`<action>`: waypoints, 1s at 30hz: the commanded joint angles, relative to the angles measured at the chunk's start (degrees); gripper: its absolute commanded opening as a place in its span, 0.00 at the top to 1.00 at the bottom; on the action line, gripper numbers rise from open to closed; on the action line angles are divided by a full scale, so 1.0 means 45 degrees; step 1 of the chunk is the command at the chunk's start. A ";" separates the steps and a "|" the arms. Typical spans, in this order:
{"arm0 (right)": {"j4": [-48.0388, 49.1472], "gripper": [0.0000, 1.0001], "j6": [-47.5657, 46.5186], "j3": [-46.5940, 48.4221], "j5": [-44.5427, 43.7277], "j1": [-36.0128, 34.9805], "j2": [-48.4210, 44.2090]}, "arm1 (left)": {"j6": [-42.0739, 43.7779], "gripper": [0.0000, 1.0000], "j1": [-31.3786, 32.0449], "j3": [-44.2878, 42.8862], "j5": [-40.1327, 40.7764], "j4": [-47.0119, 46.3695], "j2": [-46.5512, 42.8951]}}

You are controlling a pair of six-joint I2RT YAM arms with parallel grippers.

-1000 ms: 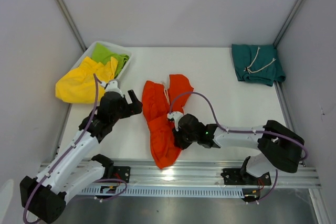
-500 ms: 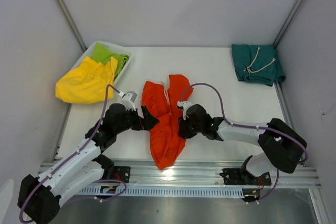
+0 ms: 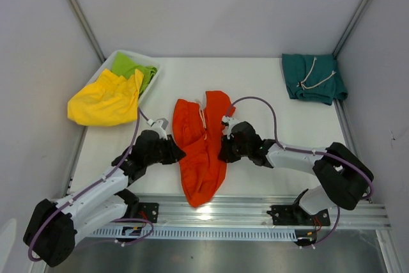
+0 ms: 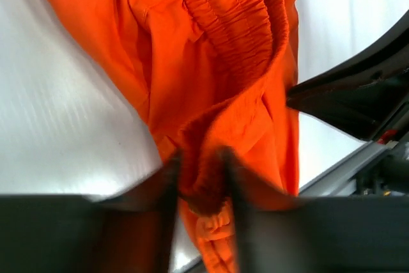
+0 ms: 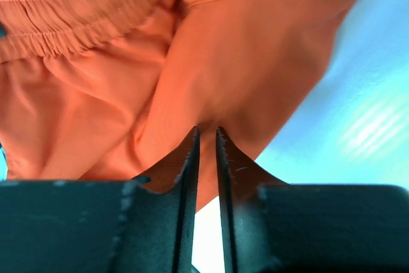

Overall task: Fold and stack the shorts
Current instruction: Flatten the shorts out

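Observation:
The orange shorts [image 3: 203, 158] lie crumpled in the middle of the table, waistband [image 4: 223, 11] and white drawstring toward the back. My left gripper [image 3: 177, 155] is at their left edge, its blurred jaws closed round a bunched fold of orange cloth [image 4: 199, 180]. At their right edge, my right gripper [image 3: 223, 150] has its jaws almost together, and the orange cloth [image 5: 243, 49] lies smooth beneath the tips [image 5: 206, 133]. The teal shorts [image 3: 313, 78] lie folded at the back right corner, drawstrings on top.
A yellow pair [image 3: 102, 101] spills out of a white bin [image 3: 128, 52] at the back left, with a lime-green pair [image 3: 131, 67] inside it. A metal rail [image 3: 255, 204] runs along the near edge. Walls close in on both sides.
My left gripper came from beside the yellow pair to the orange shorts' left edge and closed on cloth. My right gripper moved up from the shorts' lower middle to their right edge.

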State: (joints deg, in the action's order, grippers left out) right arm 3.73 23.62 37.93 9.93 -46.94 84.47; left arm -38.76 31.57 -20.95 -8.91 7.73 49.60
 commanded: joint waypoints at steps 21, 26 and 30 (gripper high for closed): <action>0.2158 0.36 0.2602 0.0183 0.3163 0.3126 0.0330 | 0.1289 1.00 -0.0825 -0.9895 1.0865 0.7170 -0.3368; 0.2278 0.33 0.2644 0.1490 0.2853 0.1918 0.1268 | 0.1894 1.00 -0.0844 -1.0518 1.1314 0.6253 -0.2977; 0.2491 0.28 0.1768 0.2039 0.2910 0.0395 0.1308 | 0.2499 1.00 -0.0825 -1.1628 1.1801 0.5959 -0.1867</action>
State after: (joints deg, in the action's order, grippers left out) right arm 11.46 34.41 43.88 21.93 -40.95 90.85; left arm -31.48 28.18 -67.57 40.01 37.89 38.37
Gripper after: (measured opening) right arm 0.716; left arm 0.025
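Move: The left fingers are half shut around a raised corner of the orange shorts' waistband, right at the hand point. The shorts' middle lies about 3 cm ahead and 7 cm right of that hand, their white drawcord 14 cm ahead and 8 cm right, their near end 15 cm back and 6 cm right. The yellow shorts sit some 22 cm ahead and 28 cm left. The waistband corner is about 14 cm left of the right hand, level with it. Upward and to the left, after a short push forward, the left hand shuts its fingers on the waistband corner and hoists it fast, about 30 cm up, turning counter-clockwise while the fingers tip up. The right hand opens off the shorts' right side, going about 5 cm forward and right, then swings back left and up a little, fingers widening. ##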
